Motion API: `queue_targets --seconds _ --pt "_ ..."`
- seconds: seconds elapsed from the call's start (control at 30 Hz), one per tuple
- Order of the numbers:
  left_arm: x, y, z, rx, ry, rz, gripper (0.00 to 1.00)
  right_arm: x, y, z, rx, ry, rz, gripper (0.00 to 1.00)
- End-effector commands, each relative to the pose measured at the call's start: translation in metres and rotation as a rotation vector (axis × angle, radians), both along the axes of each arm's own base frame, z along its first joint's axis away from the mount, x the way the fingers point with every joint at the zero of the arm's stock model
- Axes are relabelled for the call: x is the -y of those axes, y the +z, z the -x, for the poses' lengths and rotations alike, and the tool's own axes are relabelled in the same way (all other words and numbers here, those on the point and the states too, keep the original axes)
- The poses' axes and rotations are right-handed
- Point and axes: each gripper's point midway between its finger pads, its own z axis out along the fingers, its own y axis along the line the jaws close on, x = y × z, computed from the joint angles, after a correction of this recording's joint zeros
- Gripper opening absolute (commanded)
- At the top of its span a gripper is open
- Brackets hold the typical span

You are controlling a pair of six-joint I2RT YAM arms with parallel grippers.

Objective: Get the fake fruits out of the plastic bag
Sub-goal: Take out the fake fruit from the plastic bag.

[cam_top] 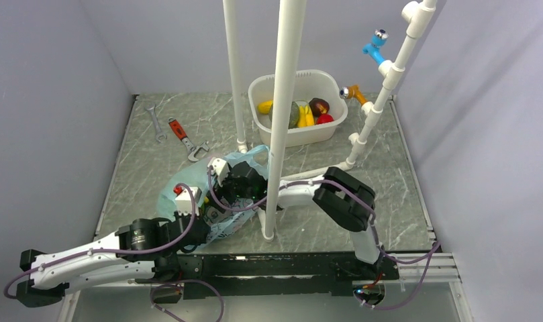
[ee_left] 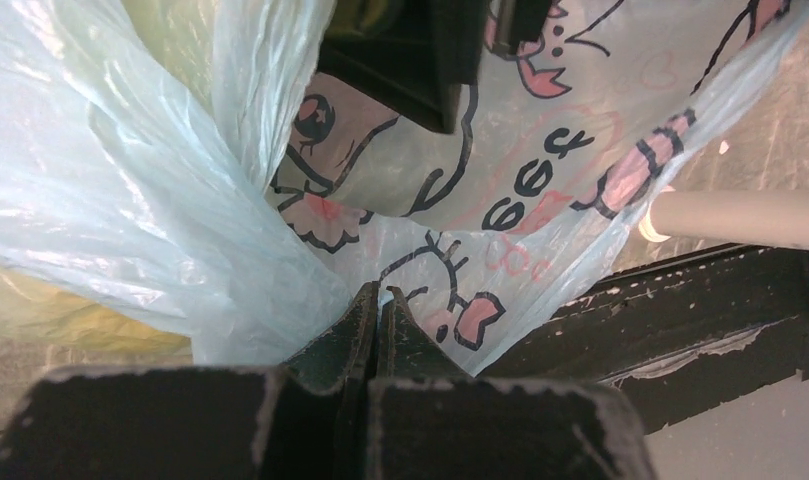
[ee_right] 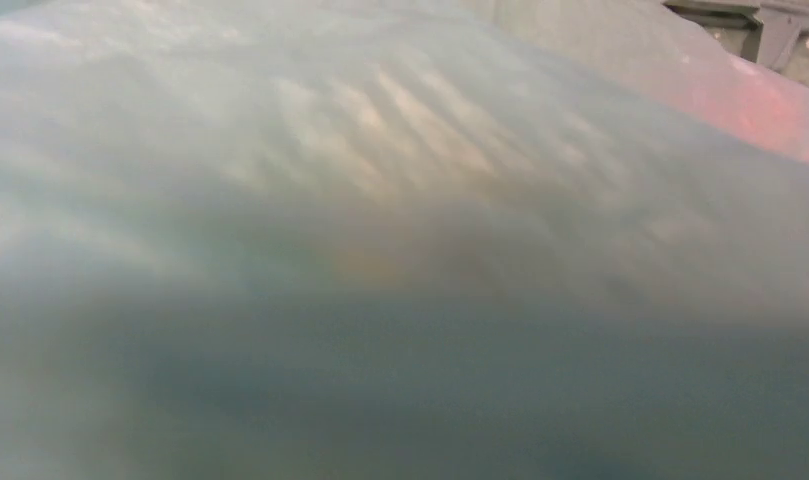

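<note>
The light blue plastic bag (cam_top: 188,184) with dark printed drawings lies crumpled at the near middle of the table. My left gripper (cam_top: 203,218) is shut on a fold of its film, and in the left wrist view the fingertips (ee_left: 380,298) pinch the bag (ee_left: 130,200). My right gripper (cam_top: 228,191) reaches into the bag's mouth from the right with its fingers hidden. The right wrist view shows only blurred blue film (ee_right: 400,200). Several fake fruits (cam_top: 302,113), yellow, green and red, lie in the white tub (cam_top: 335,90) at the back. A yellowish shape (ee_left: 40,310) shows faintly through the bag.
A thick white pole (cam_top: 276,134) stands just right of the bag, with a thinner one (cam_top: 235,74) behind it. A white pipe frame (cam_top: 382,87) rises at the back right. A silver wrench (cam_top: 154,122) and a red-handled wrench (cam_top: 185,138) lie at the back left.
</note>
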Motion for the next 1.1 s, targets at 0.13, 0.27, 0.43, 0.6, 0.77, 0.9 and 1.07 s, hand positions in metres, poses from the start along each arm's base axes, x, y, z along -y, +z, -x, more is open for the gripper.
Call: queue_targets --seconds 0.13,0.27,0.43,0.6,0.77,0.9,1.07 --pt "0.009 -0.011 0.003 -0.018 -0.029 0.009 0.00 -0.031 -0.018 0.006 0.088 0.282 0.065 0.86" --pt "0.009 -0.007 -0.001 0.006 -0.017 0.020 0.00 -0.038 -0.027 0.018 0.002 0.363 0.059 0.79" --pt "0.015 0.001 -0.008 0.051 -0.009 0.072 0.00 -0.039 -0.031 0.018 -0.101 0.394 0.061 0.56" --pt "0.013 0.014 -0.014 0.105 -0.010 0.089 0.00 -0.033 -0.021 0.009 -0.127 0.307 0.060 0.30" --pt "0.002 0.035 -0.017 0.142 -0.001 0.064 0.00 -0.016 0.001 0.005 -0.186 0.219 0.003 0.00" --pt "-0.017 0.050 -0.022 0.174 0.058 0.044 0.00 0.002 0.021 0.004 -0.184 0.134 -0.053 0.00" --pt "-0.031 0.056 -0.029 0.222 0.122 0.051 0.00 0.025 0.043 -0.002 -0.220 0.059 -0.122 0.00"
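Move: The yellow banana lies inside the plastic bag, about 6 cm to the left of my open right fingers, level with them fore and aft and some 5 cm lower. The green fruit is roughly 4 cm back and 7 cm left of that hand, the orange-yellow pear about 3 cm ahead and 3 cm left, both some 6 cm down. From my left hand, which grips the bag's rim, the banana is about 11 cm ahead, 1 cm left and 5 cm down. My right hand dives into the bag, about 5 cm down and 3 cm left, swinging some 20 degrees counter-clockwise, and shuts its fingers to pinch the banana near its closer end. Then I draw it back to the right about 5 cm while rising some 3 cm. My left hand keeps the rim pinched, dips slightly, then lifts it about 6 cm and forward. ##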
